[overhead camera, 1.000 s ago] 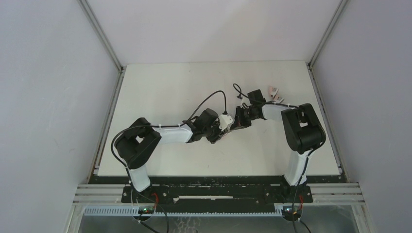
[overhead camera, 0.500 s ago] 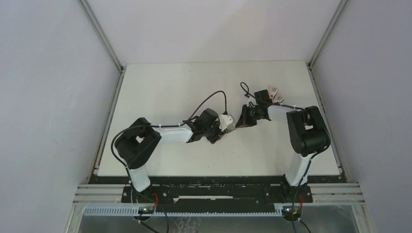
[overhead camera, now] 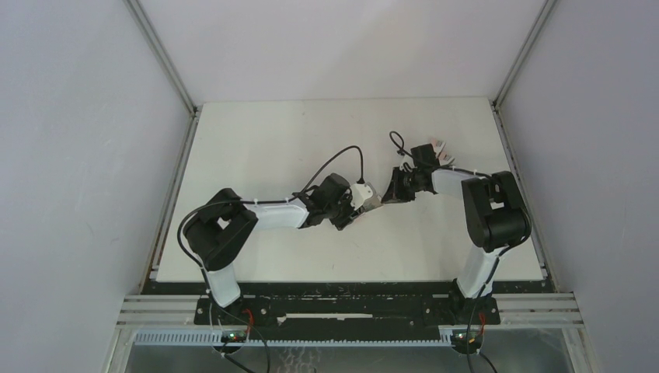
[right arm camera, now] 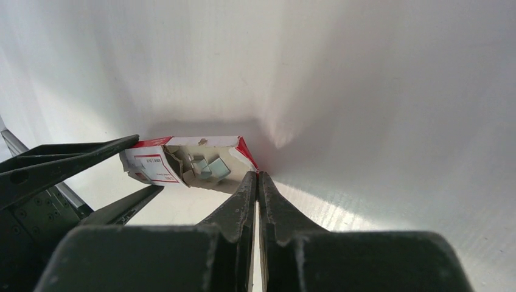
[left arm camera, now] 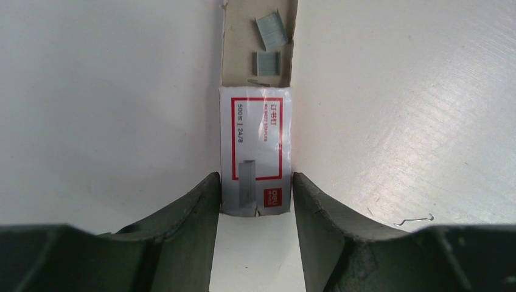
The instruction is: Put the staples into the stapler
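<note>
The staple box (left arm camera: 255, 143), white with a red-framed label, sits between the fingers of my left gripper (left arm camera: 255, 182), which is part open around its sleeve. The brown inner tray (left arm camera: 234, 42) is slid out past the sleeve. Two short grey staples strips (left arm camera: 271, 31) lie loose in it, and they also show in the right wrist view (right arm camera: 210, 167). My right gripper (right arm camera: 257, 176) is shut, pinching the red-edged flap (right arm camera: 246, 152) at the box's open end. In the top view both grippers meet over the box (overhead camera: 374, 200) at mid table. The pink mini staplers (overhead camera: 440, 148) lie behind the right arm.
A single bent loose staple (left arm camera: 414, 218) lies on the white table (overhead camera: 272, 148) right of my left fingers. Grey walls and metal rails close in the table on three sides. A black cable (overhead camera: 342, 159) loops above the left wrist.
My right gripper has drawn back to the right, away from the left gripper, and the gap between the two has widened. The left arm has stayed in place.
</note>
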Controlling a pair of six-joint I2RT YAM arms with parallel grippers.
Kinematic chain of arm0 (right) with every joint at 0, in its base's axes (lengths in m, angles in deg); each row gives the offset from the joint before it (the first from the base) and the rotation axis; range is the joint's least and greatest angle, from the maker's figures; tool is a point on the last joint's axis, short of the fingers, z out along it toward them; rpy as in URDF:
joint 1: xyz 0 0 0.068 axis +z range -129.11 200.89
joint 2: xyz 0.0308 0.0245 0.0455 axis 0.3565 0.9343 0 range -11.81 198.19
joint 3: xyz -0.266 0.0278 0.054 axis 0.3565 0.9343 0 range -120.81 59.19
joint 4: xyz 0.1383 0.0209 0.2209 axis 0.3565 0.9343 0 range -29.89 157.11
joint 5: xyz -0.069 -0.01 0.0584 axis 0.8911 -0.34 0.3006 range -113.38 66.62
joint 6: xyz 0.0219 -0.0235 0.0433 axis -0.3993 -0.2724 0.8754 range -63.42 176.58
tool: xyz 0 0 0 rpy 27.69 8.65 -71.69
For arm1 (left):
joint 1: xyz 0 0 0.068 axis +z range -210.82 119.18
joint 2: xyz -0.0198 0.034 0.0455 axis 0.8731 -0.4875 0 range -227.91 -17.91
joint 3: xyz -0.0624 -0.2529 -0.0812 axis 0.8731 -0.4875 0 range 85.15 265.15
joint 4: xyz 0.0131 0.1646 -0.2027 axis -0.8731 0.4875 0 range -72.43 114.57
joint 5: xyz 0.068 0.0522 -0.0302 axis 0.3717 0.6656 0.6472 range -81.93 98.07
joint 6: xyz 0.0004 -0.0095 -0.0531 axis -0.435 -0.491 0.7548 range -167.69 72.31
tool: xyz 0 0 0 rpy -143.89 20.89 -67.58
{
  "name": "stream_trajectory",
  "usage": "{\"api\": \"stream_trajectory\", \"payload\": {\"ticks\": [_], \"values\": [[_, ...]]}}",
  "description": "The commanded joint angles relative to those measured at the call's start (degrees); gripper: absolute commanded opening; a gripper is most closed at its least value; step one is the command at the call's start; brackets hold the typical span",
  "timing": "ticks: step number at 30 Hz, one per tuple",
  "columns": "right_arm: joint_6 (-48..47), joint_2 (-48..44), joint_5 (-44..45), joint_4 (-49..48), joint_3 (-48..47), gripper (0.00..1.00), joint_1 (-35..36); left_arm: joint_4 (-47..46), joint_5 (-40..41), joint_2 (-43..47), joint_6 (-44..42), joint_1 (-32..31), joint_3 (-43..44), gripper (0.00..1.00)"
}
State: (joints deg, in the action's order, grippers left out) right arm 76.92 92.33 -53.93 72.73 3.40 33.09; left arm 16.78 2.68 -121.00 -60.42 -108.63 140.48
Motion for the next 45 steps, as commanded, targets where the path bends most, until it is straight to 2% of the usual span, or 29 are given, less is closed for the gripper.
{"api": "stream_trajectory", "payload": {"ticks": [1, 13, 17, 20, 24, 27, 29, 31, 34, 36, 38, 42, 45], "values": [[0.8, -3.4, 1.8, -1.5, 0.3, 0.0, -0.9, 2.9, 2.7, 1.0, -2.0, -0.3, 1.3, 0.53], [1.2, -3.9, 1.7, -2.2, 0.9, 0.01, -1.5, 1.3, 4.4, 2.9, -2.0, -0.3, -0.3, 0.56], [1.3, -4.5, 1.9, -2.4, 1.2, 0.2, -1.6, -0.9, 5.3, 4.9, -1.4, -0.3, -2.0, 0.64], [1.4, -6.3, 3.0, -3.1, 2.2, 0.34, -1.7, -6.1, 6.6, 8.7, -0.5, -0.3, -5.8, 0.67], [0.9, -13.3, 6.9, -5.0, 5.1, 0.49, -1.7, -12.6, 8.1, 15.8, 2.2, -0.3, -11.0, 0.69], [0.4, -20.2, 12.6, -4.9, 7.2, 0.57, -1.7, -13.9, 10.7, 23.9, 8.9, -0.3, -12.4, 0.69], [0.0, -24.8, 18.9, -3.7, 7.9, 0.61, -1.7, -11.5, 14.3, 32.3, 15.7, -0.2, -11.9, 0.71], [-0.7, -28.6, 27.0, -1.7, 7.9, 0.67, -1.9, -5.8, 17.6, 40.0, 23.2, 0.4, -10.2, 0.79], [-0.7, -31.3, 33.4, 0.1, 7.0, 0.75, -4.2, 4.1, 15.8, 50.7, 33.1, 4.7, -6.6, 0.92], [0.2, -30.2, 34.3, 1.7, 4.8, 0.76, -7.1, 8.3, 10.4, 56.9, 37.7, 10.4, -6.3, 1.0], [0.8, -27.0, 34.6, 3.8, 1.4, 0.76, -9.6, 11.7, 3.9, 61.9, 41.0, 17.4, -6.6, 1.0], [1.3, -18.4, 37.3, 8.3, -6.3, 0.77, -11.7, 20.1, -7.2, 65.9, 38.8, 28.9, -5.8, 1.0], [2.1, -12.1, 37.7, 9.5, -10.6, 0.78, -12.7, 25.7, -6.4, 64.7, 34.7, 32.0, -4.7, 1.0]]}}
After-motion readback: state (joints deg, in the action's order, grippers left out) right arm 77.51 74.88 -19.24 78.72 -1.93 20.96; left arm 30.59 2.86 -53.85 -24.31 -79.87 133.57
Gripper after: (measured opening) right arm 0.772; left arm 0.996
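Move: The staple box lies between the hands, sleeve in the left fingers and tray end in the right. Its middle is some 3 cm ahead and 4 cm right of the left hand, about 3 cm back and 5 cm left of the right hand, roughly 1 cm below both. From the right hand the nearer stapler lies about 15 cm ahead and 20 cm right, also slightly lower, with the second stapler some 4 cm beyond it and 2 cm to its left. Still pinching the tray's end, the right hand draws it about 1 cm farther right while the left keeps the sleeve, then both sets of fingers open and let go. The right hand rises and swings right and forward, some 17 cm right, towards the staplers, open and turning clockwise. The left lifts steeply over 30 cm, then swings about 20 cm left, away from the box, tilting up from pointing down to level. ##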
